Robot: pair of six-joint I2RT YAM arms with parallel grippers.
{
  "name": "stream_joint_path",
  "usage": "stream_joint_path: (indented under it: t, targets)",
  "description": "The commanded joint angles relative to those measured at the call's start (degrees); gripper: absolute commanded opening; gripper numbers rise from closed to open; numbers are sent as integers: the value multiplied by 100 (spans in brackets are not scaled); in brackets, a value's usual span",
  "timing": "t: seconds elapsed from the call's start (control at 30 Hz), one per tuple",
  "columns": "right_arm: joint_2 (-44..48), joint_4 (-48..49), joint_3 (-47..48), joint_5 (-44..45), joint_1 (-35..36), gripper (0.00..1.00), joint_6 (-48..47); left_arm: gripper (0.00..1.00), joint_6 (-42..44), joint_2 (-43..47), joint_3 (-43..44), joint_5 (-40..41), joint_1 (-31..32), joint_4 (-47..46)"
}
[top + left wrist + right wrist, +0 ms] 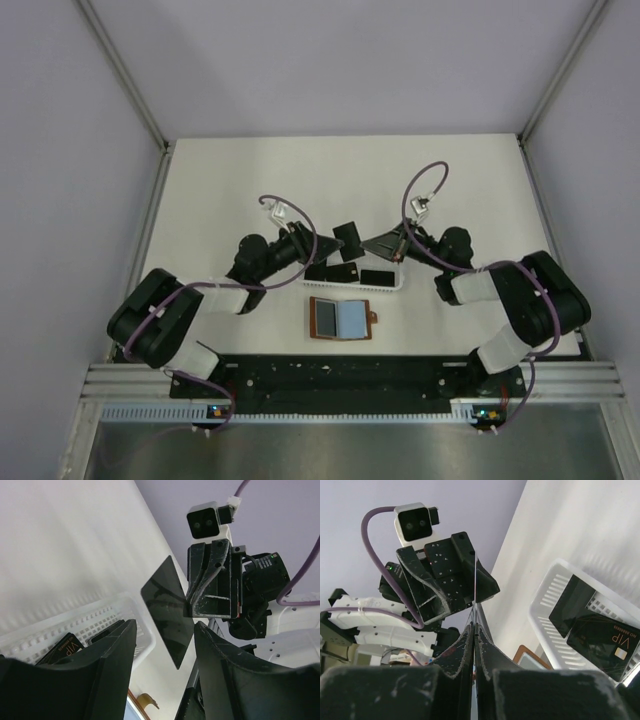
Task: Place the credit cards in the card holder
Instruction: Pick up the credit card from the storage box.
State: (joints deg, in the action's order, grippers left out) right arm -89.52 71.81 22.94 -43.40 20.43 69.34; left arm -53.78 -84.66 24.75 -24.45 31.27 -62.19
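One black credit card (348,240) hangs in the air above the white basket, between the two arms. My right gripper (475,626) is shut on it; in that wrist view the card (475,580) shows only as a thin edge rising from the pressed fingertips. My left gripper (165,630) is open, its fingers (120,650) standing either side of the card's (167,610) lower corner without touching it. More credit cards (605,640) lie in the basket, one marked VIP. The brown card holder (341,318) lies open on the table near the arms, bluish pockets up.
The white slotted basket (380,286) sits mid-table just beyond the card holder. The two wrists face each other closely above it, each with a looping purple cable (300,215). Grey walls enclose the table on three sides.
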Motion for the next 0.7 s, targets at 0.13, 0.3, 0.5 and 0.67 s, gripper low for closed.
stream_joint_path:
  t: [0.13,0.3,0.5,0.67]
  targets:
    - [-136,1441,9,-125,84,0,361,26,-370,-138,135,-210,72,-979]
    - [-49,1450,35,-230,85,3,335,0,-379,-24,82,-262,64,-970]
    - [66,1476,140,-643,93,28,282,0,-318,116,109,-727,73,-909]
    - [180,1511,246,-942,93,29,282,0,-309,178,117,-983,72,-900]
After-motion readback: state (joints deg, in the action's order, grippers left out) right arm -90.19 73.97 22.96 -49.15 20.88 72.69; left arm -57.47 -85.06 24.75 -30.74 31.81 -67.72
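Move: The credit card, still pinched by the right gripper, stands on edge with its middle about 3 cm to the right of the left hand, level in height and 1 cm ahead. From the right hand it is about 3 cm to the left. From the left hand, the storage box's middle lies some 4 cm right, 2 cm ahead and 14 cm below; the open card holder lies roughly 13 cm back, 1 cm right and 15 cm down. Bring the part-open left gripper about 1.5 cm up and slightly right and back onto the card's free edge, closing to pinch it. Only then part the right fingers from their shut grip to about a third open. Finally draw both hands back together over the storage box, some 1.5 cm, yawing each about 5 degrees, left clockwise and right counter-clockwise. ##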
